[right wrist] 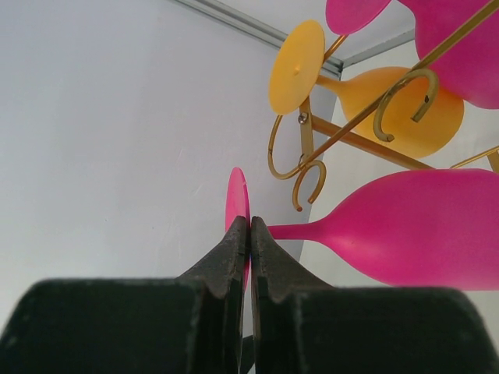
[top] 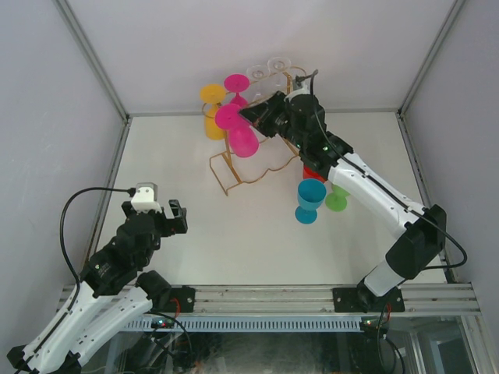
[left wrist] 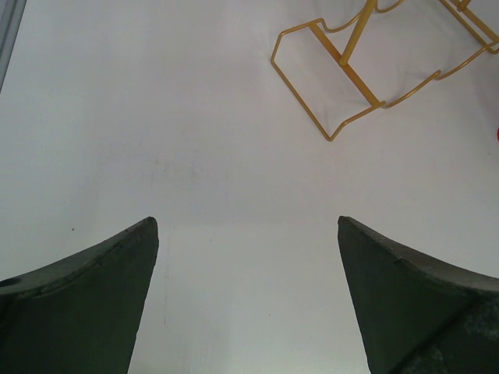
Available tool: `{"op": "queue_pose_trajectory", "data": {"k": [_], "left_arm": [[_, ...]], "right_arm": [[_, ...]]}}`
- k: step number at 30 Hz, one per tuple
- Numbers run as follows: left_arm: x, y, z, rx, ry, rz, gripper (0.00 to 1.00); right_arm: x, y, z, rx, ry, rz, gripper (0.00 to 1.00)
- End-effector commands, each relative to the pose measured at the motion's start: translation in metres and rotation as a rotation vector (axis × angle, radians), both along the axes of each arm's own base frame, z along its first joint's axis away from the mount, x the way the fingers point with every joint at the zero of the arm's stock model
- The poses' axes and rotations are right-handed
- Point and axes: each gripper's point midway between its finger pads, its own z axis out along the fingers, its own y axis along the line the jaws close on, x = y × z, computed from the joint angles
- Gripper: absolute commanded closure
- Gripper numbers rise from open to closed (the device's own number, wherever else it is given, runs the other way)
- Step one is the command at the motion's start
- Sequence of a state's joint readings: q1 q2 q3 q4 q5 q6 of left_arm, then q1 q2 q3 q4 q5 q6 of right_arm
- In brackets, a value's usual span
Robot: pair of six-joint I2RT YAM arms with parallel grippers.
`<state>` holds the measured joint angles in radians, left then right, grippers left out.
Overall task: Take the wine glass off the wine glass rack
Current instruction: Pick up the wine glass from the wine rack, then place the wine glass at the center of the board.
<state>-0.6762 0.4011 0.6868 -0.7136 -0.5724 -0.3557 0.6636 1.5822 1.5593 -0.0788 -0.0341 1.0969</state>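
Note:
My right gripper (right wrist: 249, 222) (top: 251, 114) is shut on the rim of a pink wine glass's round foot (right wrist: 238, 199). That glass is upside down, its stem running down to the bowl (right wrist: 421, 226) (top: 243, 142). The stem sits just below the curled loop ends (right wrist: 300, 175) of the gold wire wine glass rack (top: 234, 175); I cannot tell whether they touch. A yellow glass (right wrist: 405, 109) (top: 213, 109) and a second pink glass (right wrist: 468, 47) (top: 236, 82) hang on the rack. My left gripper (left wrist: 248, 234) (top: 176, 218) is open and empty above the table, well short of the rack's base (left wrist: 343, 70).
A blue glass (top: 310, 199) and a green glass (top: 337, 201) stand on the table under my right arm, with a red object (top: 312, 173) behind them. Clear glasses (top: 269, 68) hang at the rack's far end. White walls close the back and both sides.

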Motion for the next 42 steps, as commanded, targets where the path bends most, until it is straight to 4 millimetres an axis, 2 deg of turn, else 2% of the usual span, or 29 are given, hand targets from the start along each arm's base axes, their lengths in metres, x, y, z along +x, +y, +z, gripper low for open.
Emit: {"op": "queue_pose_trajectory", "data": {"k": [1, 6, 13, 18, 22, 24, 26, 30, 35, 38, 40, 42], "left_arm": [[0.003, 0.001, 0.009, -0.016, -0.025, 0.015, 0.0], [0.002, 0.003, 0.01, -0.02, -0.029, 0.023, 0.0], [0.004, 0.001, 0.007, -0.007, -0.011, 0.02, 0.0], [0.007, -0.008, 0.0, 0.009, 0.022, -0.013, 0.0], [0.003, -0.034, 0.002, -0.021, 0.066, -0.151, 0.0], [-0.002, -0.05, 0.008, -0.091, 0.088, -0.208, 0.0], [-0.007, -0.066, 0.018, -0.17, 0.1, -0.266, 0.0], [-0.017, -0.088, 0.036, -0.377, 0.093, -0.317, 0.0], [-0.034, -0.119, 0.063, -0.755, 0.01, -0.433, 0.0], [-0.046, -0.138, 0.076, -0.996, -0.043, -0.556, 0.0], [-0.056, -0.145, 0.084, -1.086, -0.067, -0.647, 0.0], [-0.054, -0.148, 0.081, -1.095, -0.059, -0.647, 0.01]], "right_arm": [[-0.023, -0.004, 0.034, 0.053, -0.08, 0.046, 1.0], [-0.056, -0.006, 0.028, 0.035, -0.136, 0.106, 1.0], [-0.116, -0.016, 0.027, 0.021, -0.239, 0.238, 1.0], [-0.159, -0.028, 0.001, 0.032, -0.268, 0.307, 1.0], [-0.184, -0.043, -0.034, 0.036, -0.251, 0.332, 1.0], [-0.194, -0.05, -0.051, 0.084, -0.224, 0.338, 1.0], [-0.201, -0.056, -0.054, 0.124, -0.245, 0.354, 1.0], [-0.21, -0.065, -0.053, 0.082, -0.294, 0.395, 1.0], [-0.224, -0.064, -0.054, 0.046, -0.374, 0.481, 1.0], [-0.226, -0.063, -0.057, 0.04, -0.385, 0.492, 1.0], [-0.225, -0.062, -0.061, 0.038, -0.378, 0.499, 1.0], [-0.227, -0.058, -0.064, 0.037, -0.369, 0.52, 1.0]]}}
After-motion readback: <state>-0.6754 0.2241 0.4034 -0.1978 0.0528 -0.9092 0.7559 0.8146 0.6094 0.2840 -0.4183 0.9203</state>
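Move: Hanging upside down from the shut right fingers is the pink wine glass. From that hand, the open left gripper it is taken towards lies about 19 cm back, 23 cm left and 17 cm lower. The second pink glass hangs some 10 cm ahead and 1 cm left, the yellow glass 6 cm ahead and 8 cm left; the blue glass stands 10 cm back, 20 cm right, well below. For the left hand, the held glass is roughly 19 cm ahead, 23 cm right, 9 cm higher. Drawing the pink glass back from the rack, the right hand keeps its pinch near the foot and travels about 22 cm back, also down and slightly right, rising a little at the end while turning counter-clockwise, fingertips tipping up. Late on, the left hand, wide open, swings some 13 cm right and slightly back towards the glass, rolling its left side down and turning clockwise. ##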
